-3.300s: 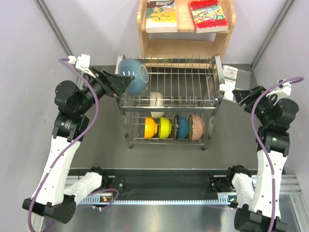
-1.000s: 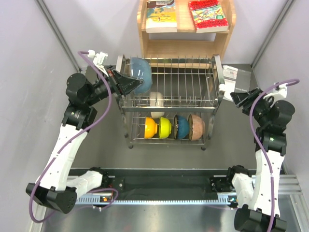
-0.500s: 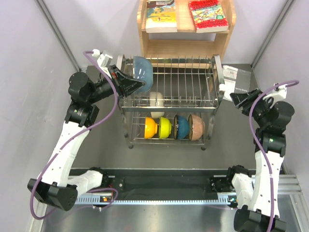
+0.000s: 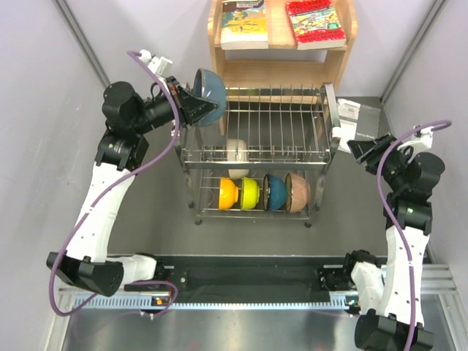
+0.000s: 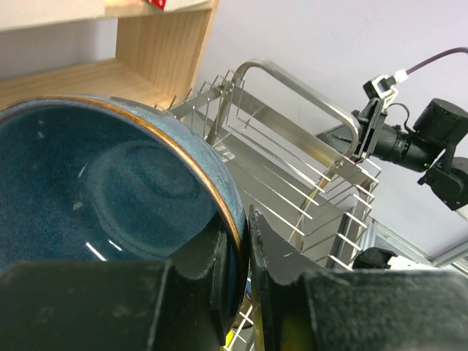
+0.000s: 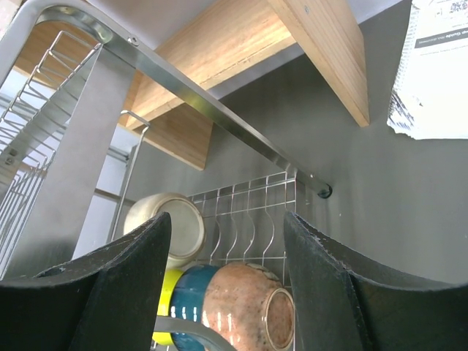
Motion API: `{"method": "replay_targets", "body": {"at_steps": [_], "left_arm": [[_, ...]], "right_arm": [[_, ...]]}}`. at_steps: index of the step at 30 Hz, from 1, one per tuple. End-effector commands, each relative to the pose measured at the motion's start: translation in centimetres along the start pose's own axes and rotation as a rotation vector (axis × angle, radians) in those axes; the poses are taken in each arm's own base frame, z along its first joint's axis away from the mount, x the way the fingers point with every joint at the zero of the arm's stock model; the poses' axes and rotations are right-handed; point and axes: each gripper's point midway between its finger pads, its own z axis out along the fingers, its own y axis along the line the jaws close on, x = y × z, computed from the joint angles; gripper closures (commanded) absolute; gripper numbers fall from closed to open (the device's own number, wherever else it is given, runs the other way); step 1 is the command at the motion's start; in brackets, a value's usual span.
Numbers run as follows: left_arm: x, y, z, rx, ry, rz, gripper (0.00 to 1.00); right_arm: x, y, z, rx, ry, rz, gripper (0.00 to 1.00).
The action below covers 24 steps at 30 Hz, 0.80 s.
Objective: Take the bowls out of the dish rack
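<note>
The large blue bowl (image 4: 210, 86) hangs tilted above the back left corner of the silver dish rack (image 4: 328, 110). My left gripper (image 4: 196, 106) is shut on its rim; in the left wrist view the brown-edged rim of the bowl (image 5: 110, 190) is pinched between the black fingers of that gripper (image 5: 245, 245). A cream bowl (image 4: 237, 151) sits on the bottom tier. Orange (image 4: 227, 194), lime (image 4: 250, 193), teal (image 4: 275, 192) and pinkish (image 4: 297, 192) bowls stand on edge in the bottom tier. My right gripper (image 4: 352, 146) is open beside the rack's right end, holding nothing, and looks down on the pinkish bowl (image 6: 245, 303).
A wooden shelf (image 4: 281, 69) holding two books (image 4: 243, 25) stands right behind the rack. A paper booklet (image 4: 358, 113) lies on the table at the back right. Grey walls close in on both sides. A black rail (image 4: 248, 281) runs along the near edge.
My left gripper has lifted the blue bowl up and back off the rack's top left corner, tilting it. The right arm has barely moved.
</note>
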Motion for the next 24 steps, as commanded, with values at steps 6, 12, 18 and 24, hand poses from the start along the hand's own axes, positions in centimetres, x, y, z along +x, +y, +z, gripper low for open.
{"method": "replay_targets", "body": {"at_steps": [6, 12, 18, 24], "left_arm": [[-6.8, -5.9, -1.9, 0.108, -0.179, 0.231, 1.00], [-9.6, -9.9, -4.3, 0.131, -0.257, 0.284, 1.00], [-11.4, -13.3, -6.7, 0.149, -0.329, 0.345, 1.00], [-11.3, -12.2, -8.8, -0.022, -0.340, 0.405, 1.00]], "right_arm": [[-0.3, 0.7, 0.2, -0.044, -0.018, -0.015, 0.37], [0.4, 0.1, 0.3, -0.035, -0.007, -0.008, 0.37], [1.5, -0.5, 0.8, -0.055, 0.008, 0.032, 0.37], [1.5, -0.3, 0.6, -0.055, 0.009, 0.016, 0.38]]}}
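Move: The big blue bowl, already pinched by its near rim in the left hand, has its middle about 6 cm ahead and 2 cm right of it, level. The rack's top tier is centred roughly 9 cm to the right and 12 cm below; the white bowl sits 4 cm right, 35 cm down, the yellow bowl 9 cm back, 1 cm right, 37 cm down. From the right hand the blue bowl lies 7 cm ahead, 33 cm left, 16 cm up. The big blue bowl, still pinched at its rim, is carried by the left hand up and away from the rack's top tier: a couple of centimetres up, a brief lull, then faster up and back towards the base, some 9 cm each way in all. The wrist turns about 15 degrees, raising the forward side. The empty right hand sinks 3 to 4 cm, fingers staying open. ##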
